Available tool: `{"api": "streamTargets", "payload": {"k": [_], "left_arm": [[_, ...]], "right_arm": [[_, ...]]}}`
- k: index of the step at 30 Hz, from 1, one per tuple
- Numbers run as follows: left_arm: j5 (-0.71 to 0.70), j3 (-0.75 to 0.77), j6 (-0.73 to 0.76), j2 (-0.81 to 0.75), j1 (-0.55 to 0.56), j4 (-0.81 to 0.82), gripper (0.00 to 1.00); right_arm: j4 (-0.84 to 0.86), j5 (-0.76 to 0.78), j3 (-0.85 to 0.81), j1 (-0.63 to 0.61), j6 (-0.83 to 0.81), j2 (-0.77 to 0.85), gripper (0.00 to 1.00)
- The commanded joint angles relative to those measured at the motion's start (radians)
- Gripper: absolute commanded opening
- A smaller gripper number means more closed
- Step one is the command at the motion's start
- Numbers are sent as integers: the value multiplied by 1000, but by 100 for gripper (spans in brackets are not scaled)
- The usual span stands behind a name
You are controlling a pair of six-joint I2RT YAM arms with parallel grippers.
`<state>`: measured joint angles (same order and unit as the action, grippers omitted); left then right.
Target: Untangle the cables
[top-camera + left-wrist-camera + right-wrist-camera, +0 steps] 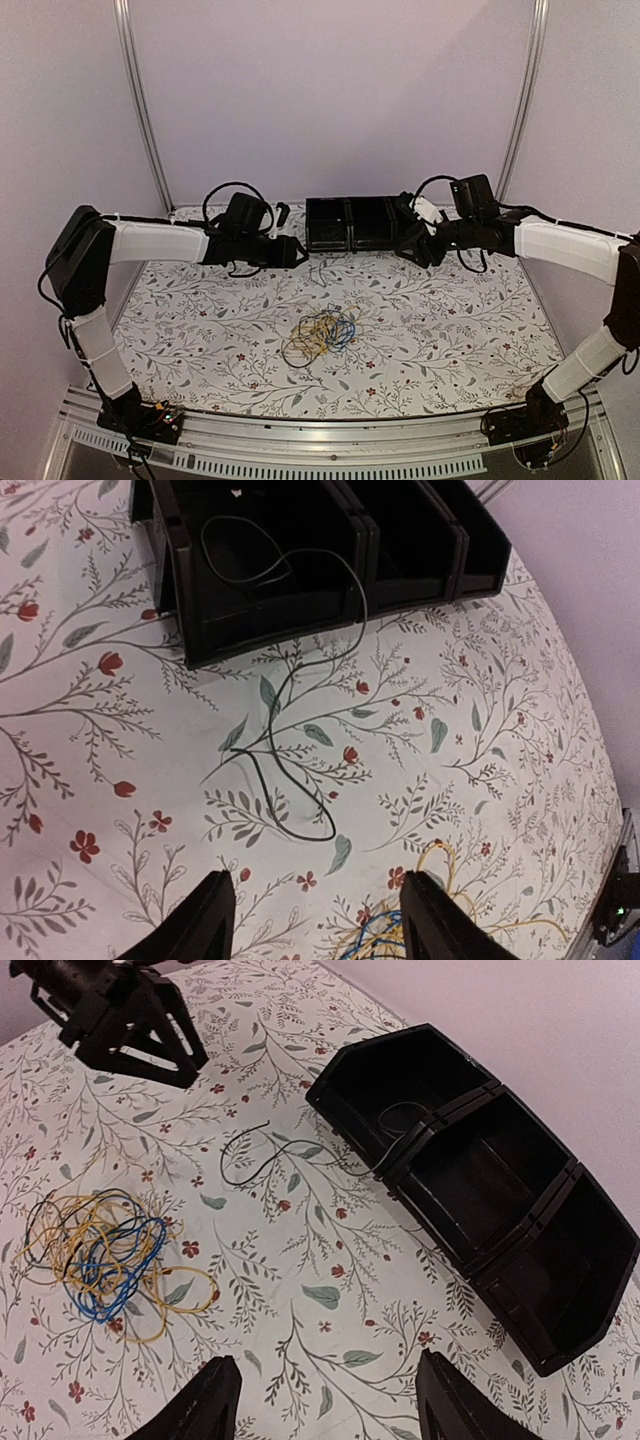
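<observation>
A tangle of thin yellow-orange, blue and dark cables (320,335) lies at the table's middle; it also shows in the right wrist view (100,1250) and at the left wrist view's bottom edge (430,920). One separate dark cable (290,770) hangs out of the leftmost compartment of the black bin (260,630) onto the cloth, seen again in the right wrist view (260,1150). My left gripper (295,250) (325,925) hovers open near that dark cable, nothing between its fingers. My right gripper (410,245) (325,1400) is open and empty too, above bare cloth near the bin.
The black bin (355,240) (470,1260), with three compartments, stands at the back centre of the floral tablecloth. In the right wrist view the left arm's gripper (130,1020) appears at the top left. Walls close the table in behind and at both sides.
</observation>
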<state>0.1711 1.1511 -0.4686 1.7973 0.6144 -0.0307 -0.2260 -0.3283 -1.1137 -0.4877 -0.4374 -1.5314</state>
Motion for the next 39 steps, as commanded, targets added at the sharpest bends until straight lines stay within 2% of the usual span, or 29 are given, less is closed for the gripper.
{"api": "streamTargets", "payload": {"k": [1, 7, 9, 13, 16, 19, 20, 24, 29, 34, 39], "left_arm": [[118, 107, -119, 131, 0, -74, 56], [150, 183, -226, 283, 4, -81, 49], [136, 193, -254, 305, 9, -75, 48], [137, 229, -270, 349, 10, -67, 38], [175, 229, -279, 367, 10, 4, 23], [202, 259, -270, 389, 11, 63, 3], [195, 275, -267, 393, 11, 58, 0], [120, 328, -210, 369, 12, 56, 0], [-69, 402, -110, 327, 12, 46, 0], [-220, 523, -29, 379, 10, 34, 0], [-270, 660, 28, 474, 10, 34, 0]], "right_arm": [[73, -44, 159, -9, -19, 203, 64], [170, -60, 334, 26, -17, 367, 64], [178, -46, 345, 30, -24, 393, 64], [195, -14, 363, 31, -39, 428, 64], [207, -33, 386, 30, -46, 438, 64], [216, -36, 400, 30, -55, 443, 64], [217, -33, 406, 30, -60, 450, 64], [257, -2, 435, 34, -85, 469, 63], [268, 7, 446, 39, -105, 470, 63], [279, 20, 455, 40, -117, 457, 63], [284, 37, 457, 41, -126, 443, 63]]}}
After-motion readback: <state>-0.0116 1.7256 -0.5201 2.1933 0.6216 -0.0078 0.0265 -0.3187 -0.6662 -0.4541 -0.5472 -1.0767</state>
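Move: Below the left hand, the loose end of the grey cable lies on the table in front of the box, some 5 cm to the hand's right, 1 cm ahead and 10 cm down. The box's left compartment, with the rest of that cable, is about 14 cm ahead and 7 cm right; the tangled cables lie roughly 17 cm back and 6 cm right. From the right hand, the grey end is about 23 cm left, 4 cm ahead and 17 cm down. Sinking about 10 cm while easing right and tipping its fingers more steeply down, the left hand shuts on the grey cable's loose part, then carries it some 11 cm forward and 13 cm up over the box's left compartment, fingers tilting back up about 30 degrees. The empty right hand draws back and to the right, away from the box, rising slightly with its fingers still open. ##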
